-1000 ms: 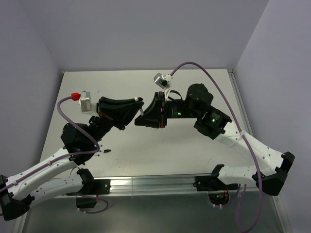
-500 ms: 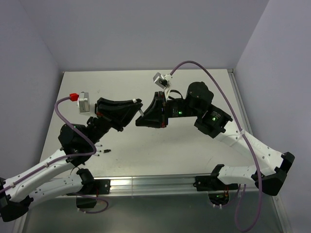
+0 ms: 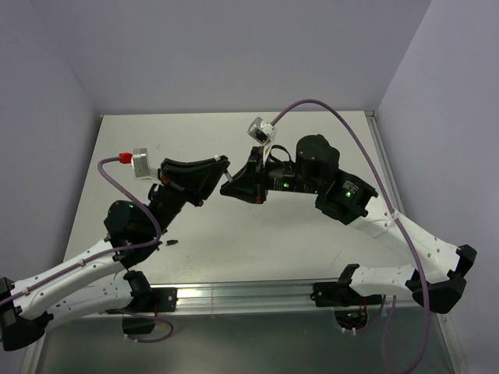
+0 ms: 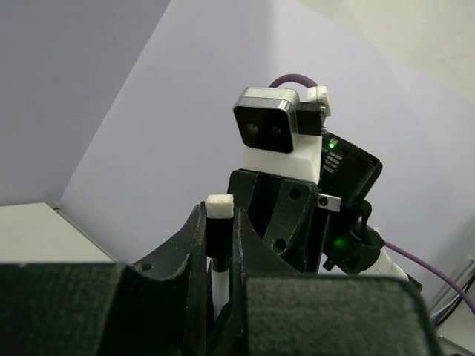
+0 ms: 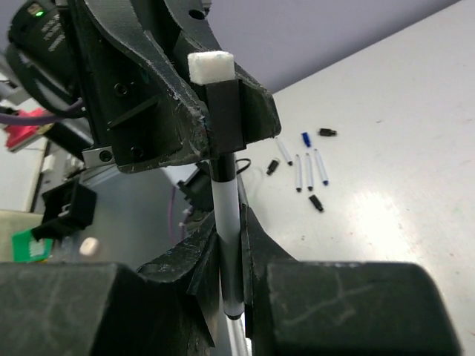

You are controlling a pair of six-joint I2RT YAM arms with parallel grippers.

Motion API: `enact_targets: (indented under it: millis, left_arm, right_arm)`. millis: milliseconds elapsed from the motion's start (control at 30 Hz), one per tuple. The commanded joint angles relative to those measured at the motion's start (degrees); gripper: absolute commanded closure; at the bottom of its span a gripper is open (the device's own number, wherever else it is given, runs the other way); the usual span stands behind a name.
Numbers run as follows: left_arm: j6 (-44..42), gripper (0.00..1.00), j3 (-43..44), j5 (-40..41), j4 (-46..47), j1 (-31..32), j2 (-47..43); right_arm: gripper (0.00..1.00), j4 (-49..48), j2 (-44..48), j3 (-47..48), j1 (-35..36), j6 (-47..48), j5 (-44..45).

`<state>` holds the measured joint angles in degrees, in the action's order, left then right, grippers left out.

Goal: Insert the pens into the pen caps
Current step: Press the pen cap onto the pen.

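Above the table's middle, my left gripper (image 3: pixel 219 166) and right gripper (image 3: pixel 228 187) meet tip to tip. The left gripper (image 4: pixel 220 226) is shut on a black pen cap (image 4: pixel 220 230) with a white end plug. The right gripper (image 5: pixel 228 237) is shut on a white pen (image 5: pixel 225 215). The pen's dark upper end runs straight into the cap (image 5: pixel 222 111). Four more pens (image 5: pixel 298 172) lie side by side on the table, with black caps (image 5: pixel 316 202) and a blue cap (image 5: pixel 305 139) around them. One black cap (image 3: pixel 171 243) shows beside the left arm.
The white table (image 3: pixel 312 241) has a metal rail (image 3: pixel 249 296) along its near edge. Purple-grey walls close in the back and sides. Purple cables loop over both arms. The left forearm covers most of the loose pens in the top view.
Both arms have shifted a little, the left elbow to the right. The joined grippers sit slightly lower. Both grips are unchanged.
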<state>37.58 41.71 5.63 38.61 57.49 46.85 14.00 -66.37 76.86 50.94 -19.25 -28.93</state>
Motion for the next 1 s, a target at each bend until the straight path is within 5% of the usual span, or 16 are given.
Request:
enact_targets:
  millis: [0, 233, 367, 467, 667, 967]
  left_arm:
    - [4.60, 1.00, -4.10, -19.61, -19.36, 7.28, 3.51]
    - [4.87, 1.00, -3.66, -16.45, -20.41, 7.81, 4.13]
    - [3.12, 1.00, -0.60, -6.10, -26.55, 7.81, 0.79]
    - [0.84, 0.82, 3.54, 6.55, -33.06, 7.63, -1.49]
    - [-3.39, 0.46, 15.48, 18.53, -40.26, 2.64, 0.08]
    - [-1.99, 0.31, 27.54, 20.56, -49.59, -12.92, 4.04]
  right_arm:
    - [1.00, -23.49, 0.80, 8.13, -2.78, 2.45, 27.42]
    - [1.00, -20.86, -0.07, 9.10, -1.89, 4.57, 30.51]
    - [1.00, -17.61, -0.08, 8.31, -1.89, 3.43, 25.52]
    - [1.00, -14.44, 0.71, 6.56, -1.89, 2.02, 22.26]
    - [1.00, -9.00, 2.21, -0.81, -1.89, -1.67, 16.62]
    - [1.00, -0.91, -10.07, -2.69, -7.77, -6.85, 22.34]
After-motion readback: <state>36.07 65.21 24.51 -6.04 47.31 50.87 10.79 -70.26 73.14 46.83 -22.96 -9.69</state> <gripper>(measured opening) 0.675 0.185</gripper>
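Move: The pen cap is already on the pen and still pinched between the left fingers, with the right fingers gripping the pen's lower part. The pen's middle lies about 4 cm below the left hand, roughly 2 cm back and 1 cm to its right. From the right hand, the cap is some 5 cm up, about 2 cm ahead and 1 cm left, while the pen's middle is about 1 cm above it. The capped pen, still held at both ends, first travels about 2 cm forward and slightly down with the two hands; then the left fingers open wide off the cap, and that hand swings some 7 cm farther forward and left, turning counter-clockwise and tipping down. Keeping its grip, the right hand carries the pen on forward, rising briefly before sinking, about 9 cm forward in all with a clockwise turn. ##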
